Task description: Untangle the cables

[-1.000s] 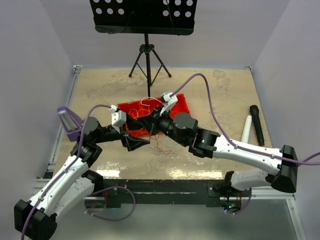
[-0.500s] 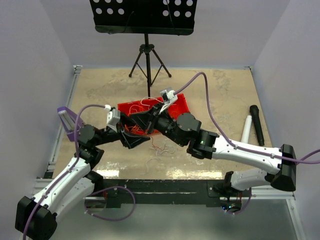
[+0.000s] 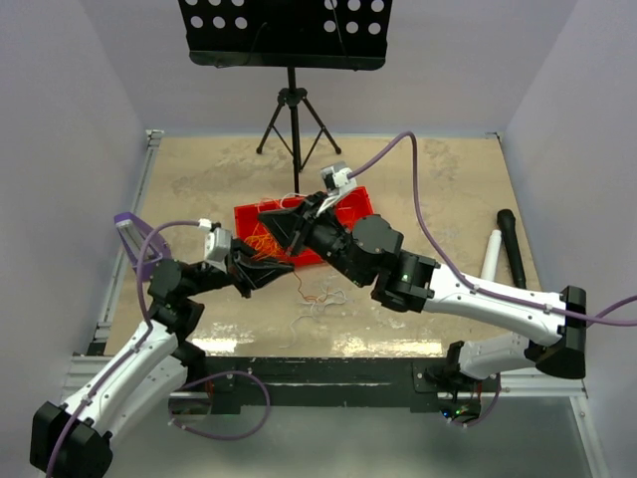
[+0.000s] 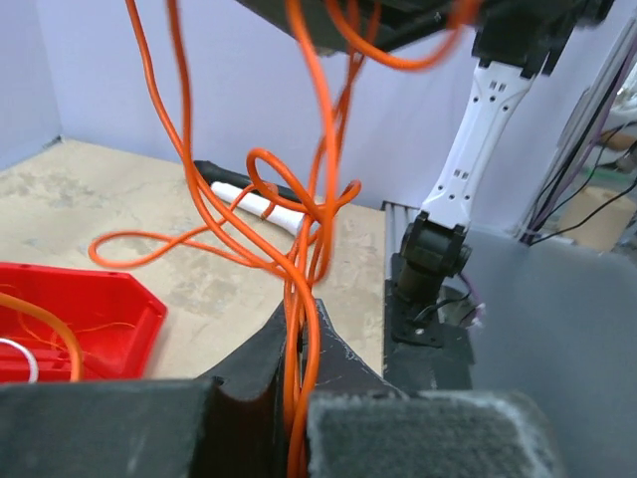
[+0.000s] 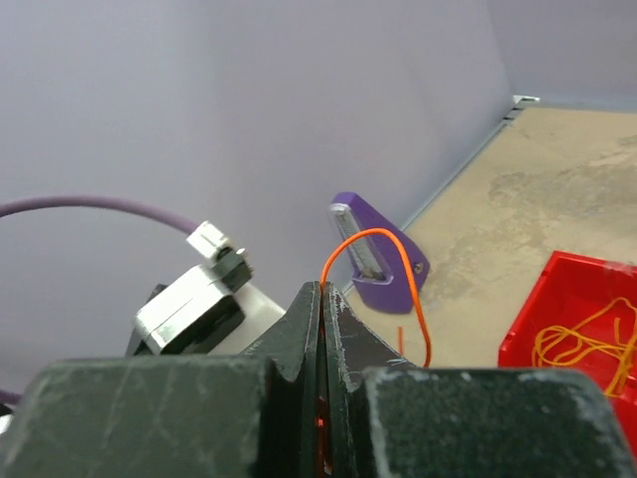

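A clump of orange cables hangs between my two grippers above the front left corner of the red bin. My left gripper is shut on several orange cable strands that run up from its jaws in loops and a knot. Higher up, my right gripper is shut on a thin orange cable that arcs out of its tips. More orange cables lie in the bin. Red and white loose cables lie on the table in front.
A purple holder stands at the table's left edge. A black microphone and a white tube lie at the right. A music stand on a tripod is at the back.
My left gripper has shut on the orange cables. The right gripper has risen away over the bin.
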Available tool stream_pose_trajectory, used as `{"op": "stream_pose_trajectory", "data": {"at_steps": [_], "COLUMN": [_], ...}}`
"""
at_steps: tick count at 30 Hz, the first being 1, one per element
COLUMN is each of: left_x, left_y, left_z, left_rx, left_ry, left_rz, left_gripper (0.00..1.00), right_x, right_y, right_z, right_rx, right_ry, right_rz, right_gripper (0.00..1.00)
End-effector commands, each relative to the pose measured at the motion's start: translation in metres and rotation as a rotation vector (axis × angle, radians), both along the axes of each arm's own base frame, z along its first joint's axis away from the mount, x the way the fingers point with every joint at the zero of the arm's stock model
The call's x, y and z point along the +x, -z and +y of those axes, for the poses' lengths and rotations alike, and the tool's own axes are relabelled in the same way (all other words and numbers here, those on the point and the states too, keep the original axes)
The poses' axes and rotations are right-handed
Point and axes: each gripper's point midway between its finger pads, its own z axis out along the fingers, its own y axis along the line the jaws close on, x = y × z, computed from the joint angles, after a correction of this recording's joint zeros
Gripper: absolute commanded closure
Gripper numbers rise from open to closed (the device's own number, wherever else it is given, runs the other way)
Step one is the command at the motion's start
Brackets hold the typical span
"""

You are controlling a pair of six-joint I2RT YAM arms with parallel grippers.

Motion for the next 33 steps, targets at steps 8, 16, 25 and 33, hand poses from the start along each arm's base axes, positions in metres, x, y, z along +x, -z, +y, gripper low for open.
{"op": "stream_pose_trajectory", "data": {"at_steps": [8, 16, 25, 33], "left_x": [0.001, 0.004, 0.007, 0.007], "left_y": [0.066, 0.073, 0.069, 0.043], "left_z": [0.004, 0.006, 0.007, 0.006], "left_rx": [0.217, 0.243, 0.251, 0.279], "left_ry": [0.001, -0.011, -0.029, -0.008], "left_rz": [-0.131, -0.146, -0.164, -0.332], "left_gripper": [1.0, 1.0, 0.95, 0.93], "right_x": [0.002, 0.0, 0.004, -0.012], "right_y": [-0.125, -0.131, -0.124, 0.023], "right_z": [-0.103, -0.117, -0.12, -0.058], "right_rx": [0.193, 0.2, 0.112, -0.159], "right_ry": [0.225, 0.244, 0.272, 0.06], "right_rz": [-0.133, -0.135, -0.112, 0.118], "right_gripper": [1.0, 1.0, 0.96, 0.38]}}
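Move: Below and back from the shut right fingers, which hold an orange strand, the orange tangle sits about 5 cm back, 8 cm right and 10 cm down. From the left hand, which pinches its lower part, its middle is some 4 cm right and 4 cm up. The red bin lies about 20 cm ahead of the left hand, 5 cm right and 27 cm below; the loose cables on the table are 5 cm ahead, 8 cm right and 29 cm below. Drawing the orange strand away from the tangle, the right hand swings right and rises, about 12 cm each way, while the left keeps its pinch and sinks some 8 cm, its fingertips tipping down about 15 degrees. The right then sinks back about 7 cm and drifts left, opening roughly halfway and no longer holding the strand. ##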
